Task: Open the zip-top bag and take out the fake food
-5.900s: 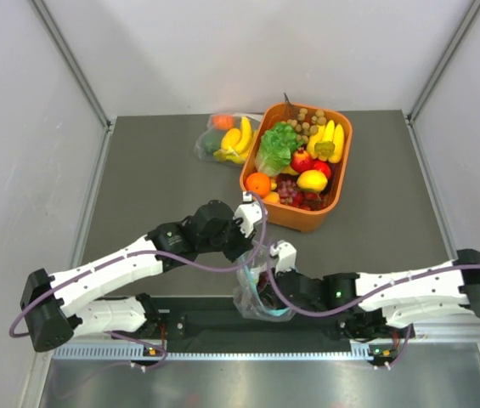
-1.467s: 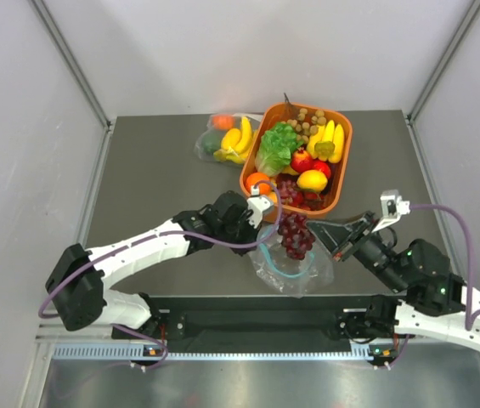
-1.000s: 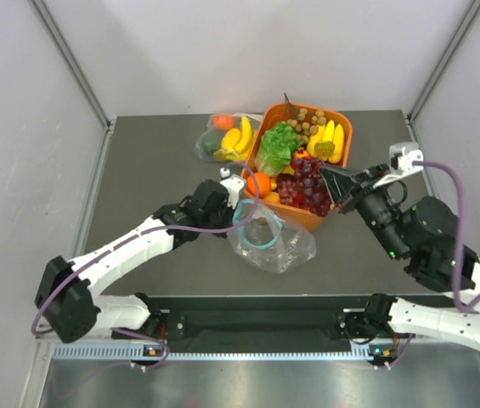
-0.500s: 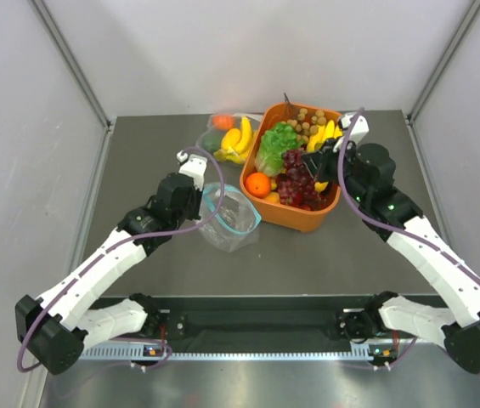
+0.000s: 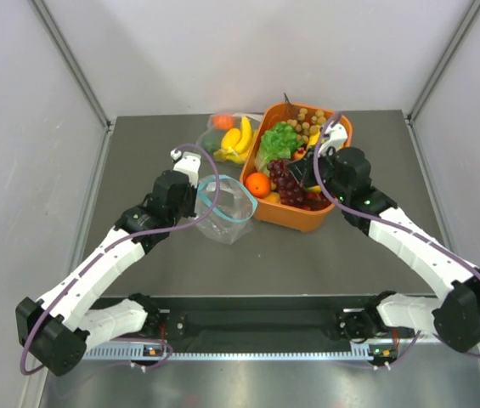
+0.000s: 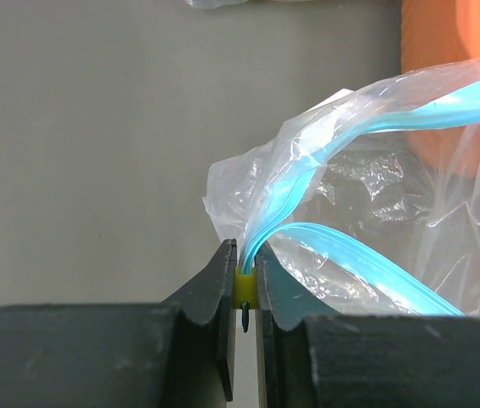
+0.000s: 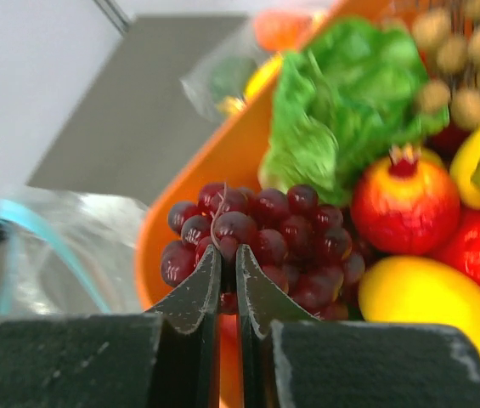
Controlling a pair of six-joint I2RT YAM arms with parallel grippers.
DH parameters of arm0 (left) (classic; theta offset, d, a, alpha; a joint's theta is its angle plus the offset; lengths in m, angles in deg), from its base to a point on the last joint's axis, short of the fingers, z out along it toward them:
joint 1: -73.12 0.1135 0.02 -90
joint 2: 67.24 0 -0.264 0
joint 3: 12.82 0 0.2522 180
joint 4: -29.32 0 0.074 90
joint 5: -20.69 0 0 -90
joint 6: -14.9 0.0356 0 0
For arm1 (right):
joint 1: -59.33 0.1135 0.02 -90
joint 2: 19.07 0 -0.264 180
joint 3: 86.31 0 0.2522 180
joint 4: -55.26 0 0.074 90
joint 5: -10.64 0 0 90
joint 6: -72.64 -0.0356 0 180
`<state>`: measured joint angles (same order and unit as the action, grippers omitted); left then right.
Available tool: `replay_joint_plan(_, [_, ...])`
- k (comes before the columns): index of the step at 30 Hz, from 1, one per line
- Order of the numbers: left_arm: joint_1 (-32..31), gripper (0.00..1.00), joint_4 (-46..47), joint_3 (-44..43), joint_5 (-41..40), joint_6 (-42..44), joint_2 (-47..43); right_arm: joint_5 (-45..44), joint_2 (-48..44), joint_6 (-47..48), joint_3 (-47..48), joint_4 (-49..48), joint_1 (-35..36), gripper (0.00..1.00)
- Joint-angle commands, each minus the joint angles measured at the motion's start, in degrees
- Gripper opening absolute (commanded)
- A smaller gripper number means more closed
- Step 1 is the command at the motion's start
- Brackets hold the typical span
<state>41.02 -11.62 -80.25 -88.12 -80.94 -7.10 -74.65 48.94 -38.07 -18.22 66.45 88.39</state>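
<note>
The zip-top bag (image 5: pixel 223 210), clear with a teal-blue strip, lies open-mouthed on the table left of the orange bin; I see nothing inside it. My left gripper (image 5: pixel 197 192) is shut on the bag's (image 6: pixel 358 212) zip strip at its yellow slider (image 6: pixel 245 286); the left gripper (image 6: pixel 245 270) pinches it thinly. The fake food in hand is a dark red grape bunch (image 5: pixel 283 179), held by my right gripper (image 5: pixel 301 176) over the bin's left part. In the right wrist view the right gripper (image 7: pixel 228 257) is shut on the grape bunch (image 7: pixel 269 236).
The orange bin (image 5: pixel 284 218) holds lettuce (image 5: pixel 279 143), an orange (image 5: pixel 258 184), bananas, brown longans and red fruit. In the right wrist view, lettuce (image 7: pixel 333 127), a pomegranate (image 7: pixel 405 206) and a lemon (image 7: pixel 426 299) lie beyond the jaws. Another clear bag with bananas (image 5: pixel 227 140) lies behind.
My right gripper has carried the grape bunch up from above the bag to over the bin. My left gripper has drawn the bag leftward, away from the table's near edge.
</note>
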Motion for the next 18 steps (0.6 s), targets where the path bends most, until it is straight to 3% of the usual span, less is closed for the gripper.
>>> replay_joint_plan(1, [0.4, 0.04, 1.1, 0.1, 0.4, 0.2, -0.4, -2.6, 2.3, 0.1, -1.1, -4.6, -0.9, 0.0])
replay_joint_plan(6, [0.4, 0.1, 0.9, 0.0, 1.0, 0.1, -0.3, -8.0, 3.3, 0.1, -0.8, -0.2, -0.8, 0.0])
replay_joint_plan(8, [0.4, 0.25, 0.9, 0.0, 1.2, 0.1, -0.3, -11.4, 2.8, 0.5, -0.5, 1.3, -0.9, 0.02])
replay_joint_plan(10, [0.4, 0.36, 0.9, -0.1, 1.8, 0.1, -0.4, -11.7, 1.9, 1.5, -0.4, 2.4, -0.9, 0.14])
replay_joint_plan(11, [0.3, 0.46, 0.9, -0.1, 2.0, 0.1, -0.3, -11.4, 1.3, 1.7, -0.4, 2.4, -0.9, 0.28])
replay_joint_plan(14, [0.4, 0.6, 1.1, -0.1, 2.4, 0.1, -0.5, -9.8, -1.1, 2.3, -0.4, 4.3, -0.8, 0.52])
replay_joint_plan(18, [0.4, 0.76, 1.3, 0.0, 3.1, 0.4, -1.4, -9.3, -3.4, 3.9, 1.0, 7.9, -0.9, 0.75])
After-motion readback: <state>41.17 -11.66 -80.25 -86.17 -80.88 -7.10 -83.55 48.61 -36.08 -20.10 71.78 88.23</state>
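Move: The right hand holds the dark grapes over the orange bin; their resting spot in its near left part is about 2 cm back, 3 cm left and 8 cm below. From that hand, the loose orange is 8 cm left, 3 cm back; the lettuce 4 cm left, 6 cm ahead; the pomegranate 2 cm right, 4 cm ahead. The left hand pinches the zip end of the empty bag, whose middle lies about 8 cm right, 1 cm ahead and 5 cm below. The right hand lowers the grapes about 5 cm into the near left part of the bin beside the orange, easing slightly forward and then some 3 cm to the left with a small clockwise turn, before its fingers open wide to let go and it starts to lift and draw back by about a centimetre. Meanwhile the left hand stays almost in place and opens its fingers wide, letting go of the zip-top bag's yellow-tipped zip end. ##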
